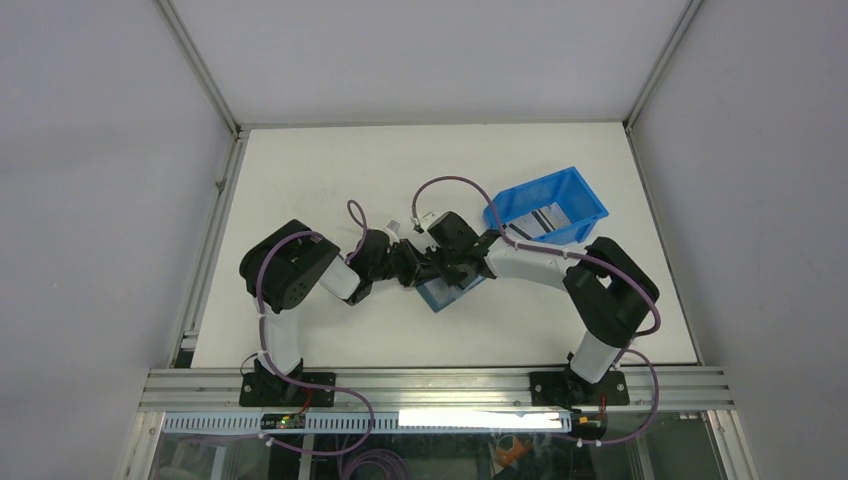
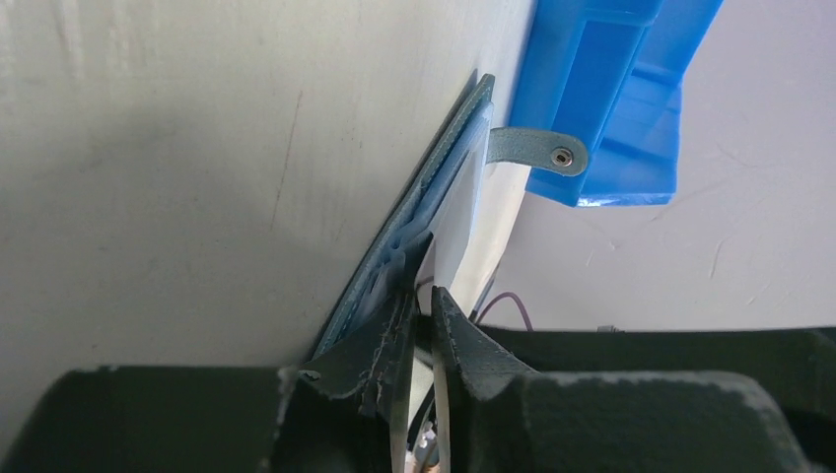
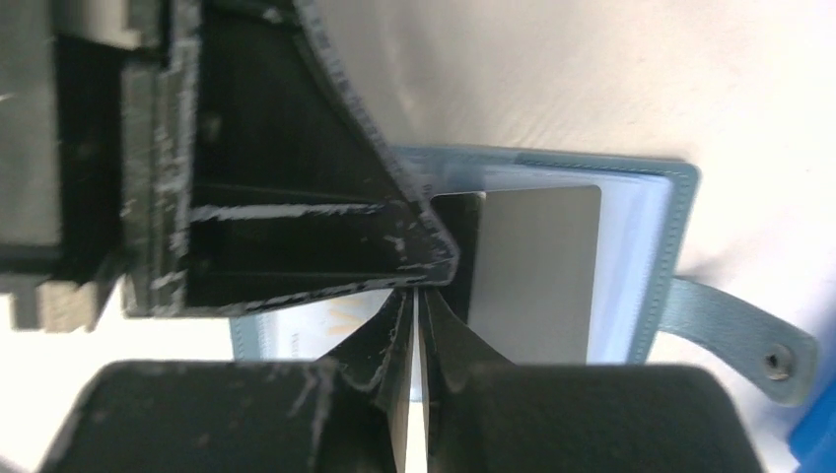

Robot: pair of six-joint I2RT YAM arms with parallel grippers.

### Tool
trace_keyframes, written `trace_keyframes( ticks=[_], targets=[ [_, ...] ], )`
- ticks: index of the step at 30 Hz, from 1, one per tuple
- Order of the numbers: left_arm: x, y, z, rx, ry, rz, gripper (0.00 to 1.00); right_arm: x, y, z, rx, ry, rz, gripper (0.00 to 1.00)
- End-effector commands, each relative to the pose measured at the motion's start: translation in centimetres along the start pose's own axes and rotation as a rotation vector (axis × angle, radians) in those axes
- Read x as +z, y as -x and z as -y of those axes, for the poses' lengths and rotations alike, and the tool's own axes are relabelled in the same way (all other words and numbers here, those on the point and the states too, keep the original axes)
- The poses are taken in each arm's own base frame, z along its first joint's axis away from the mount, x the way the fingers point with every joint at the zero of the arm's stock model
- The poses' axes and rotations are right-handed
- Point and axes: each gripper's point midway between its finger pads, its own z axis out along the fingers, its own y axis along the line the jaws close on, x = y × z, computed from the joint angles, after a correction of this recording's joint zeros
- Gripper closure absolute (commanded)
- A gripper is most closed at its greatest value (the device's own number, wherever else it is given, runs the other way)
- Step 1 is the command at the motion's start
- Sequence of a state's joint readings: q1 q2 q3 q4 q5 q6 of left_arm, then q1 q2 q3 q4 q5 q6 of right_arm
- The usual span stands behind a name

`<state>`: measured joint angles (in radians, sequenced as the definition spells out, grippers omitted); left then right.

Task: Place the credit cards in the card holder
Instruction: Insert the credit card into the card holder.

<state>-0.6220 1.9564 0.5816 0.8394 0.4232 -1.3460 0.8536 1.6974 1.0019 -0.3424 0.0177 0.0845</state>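
The teal card holder (image 1: 440, 293) lies open on the white table, under both gripper tips. In the right wrist view a silvery credit card (image 3: 537, 276) with a dark stripe lies in its pale leaves, inside the teal rim (image 3: 680, 227). My left gripper (image 2: 426, 301) is over the holder's middle with its jaws a narrow slit apart. The card's pale end (image 2: 461, 212) reaches that slit, and whether it is pinched is unclear. My right gripper (image 3: 415, 294) is shut, tips against the left gripper's finger (image 3: 325, 236), with nothing I can make out between them.
A bright-blue bin (image 1: 590, 205) stands just behind and to the right of the holder, with pale cards (image 1: 545, 215) inside it. The holder's snap tab (image 3: 749, 340) points toward the bin. Grey walls surround the table.
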Motion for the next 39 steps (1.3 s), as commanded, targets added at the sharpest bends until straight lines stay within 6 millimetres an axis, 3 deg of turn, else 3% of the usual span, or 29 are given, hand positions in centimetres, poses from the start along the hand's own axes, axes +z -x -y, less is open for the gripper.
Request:
trace_keyframes(
  ticks=[1,10,13,16,18,22,26,29,34,36,38,39],
  targets=[
    [0.1,-0.5,-2.6,-0.022,0.08,-0.021,0.84,-0.1,2.4,2.7,-0.014,-0.146,0.054,0.91],
    [0.1,-0.5,-2.2,-0.017,0.072,-0.02,0.78,-0.2,2.6,3.7,-0.037,-0.202,0.038,0.85],
    [-0.2,-0.2,-1.2,0.0,0.05,-0.005,0.77,-1.5,3.4,2.3,-0.024,-0.103,0.06,0.83],
    [-0.8,0.2,0.3,0.029,0.025,0.021,0.75,-3.8,3.5,0.0,-0.061,0.103,0.045,0.79],
    [-1.5,0.5,1.5,0.06,0.016,0.041,0.74,-5.8,3.4,-1.0,-0.132,0.248,0.04,0.73],
    [-3.2,0.9,4.0,0.156,0.027,0.079,0.72,-9.3,2.5,-0.5,-0.157,0.439,0.044,0.52],
    [-5.9,1.4,5.0,0.26,0.092,0.141,0.68,-10.8,2.4,1.0,-0.136,0.456,0.096,0.44],
    [-8.9,1.8,5.9,0.379,0.154,0.203,0.65,-10.7,2.4,2.0,-0.12,0.426,0.131,0.31],
    [-16.1,3.0,7.1,0.547,0.268,0.381,0.47,-8.4,1.4,3.7,-0.092,0.342,0.073,0.26],
    [-18.9,3.3,7.4,0.555,0.259,0.479,0.27,-7.6,1.6,4.7,-0.066,0.291,0.051,0.26],
    [-20.5,3.4,6.3,0.48,0.244,0.559,0.05,-6.7,1.8,5.7,-0.044,0.243,0.023,0.26],
    [-20.9,3.4,5.5,0.432,0.223,0.591,0.01,-6.3,1.8,6.0,-0.035,0.227,0.005,0.26]
  ],
)
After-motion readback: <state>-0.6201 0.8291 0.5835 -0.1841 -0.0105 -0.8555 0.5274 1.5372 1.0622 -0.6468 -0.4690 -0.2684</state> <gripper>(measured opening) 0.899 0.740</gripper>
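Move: The grey card with the black strip lies nearly home in the holder's outer clear pocket. Its middle is about 3 cm ahead and 2 cm right of the right hand, some 2 cm lower. From the left hand, at the pocket mouth, it is about 2 cm ahead, 3 cm right and 1 cm lower. The VIP card lies roughly 2 cm back and 3 cm left of the right hand; the blue tray is about 16 cm ahead and 20 cm right. The grey card's inner edge is pushed forward and right into the pocket by the right hand's nearly shut fingertips, about 2 cm, while the left fingers stay at the pocket mouth. Both then come free: the right rises some 9 cm, drifting right and opening wide, then sinks about 2 cm; the left rises about 15 cm, swings left about 11 cm and slightly back, tips its fingers upward and opens wide. ##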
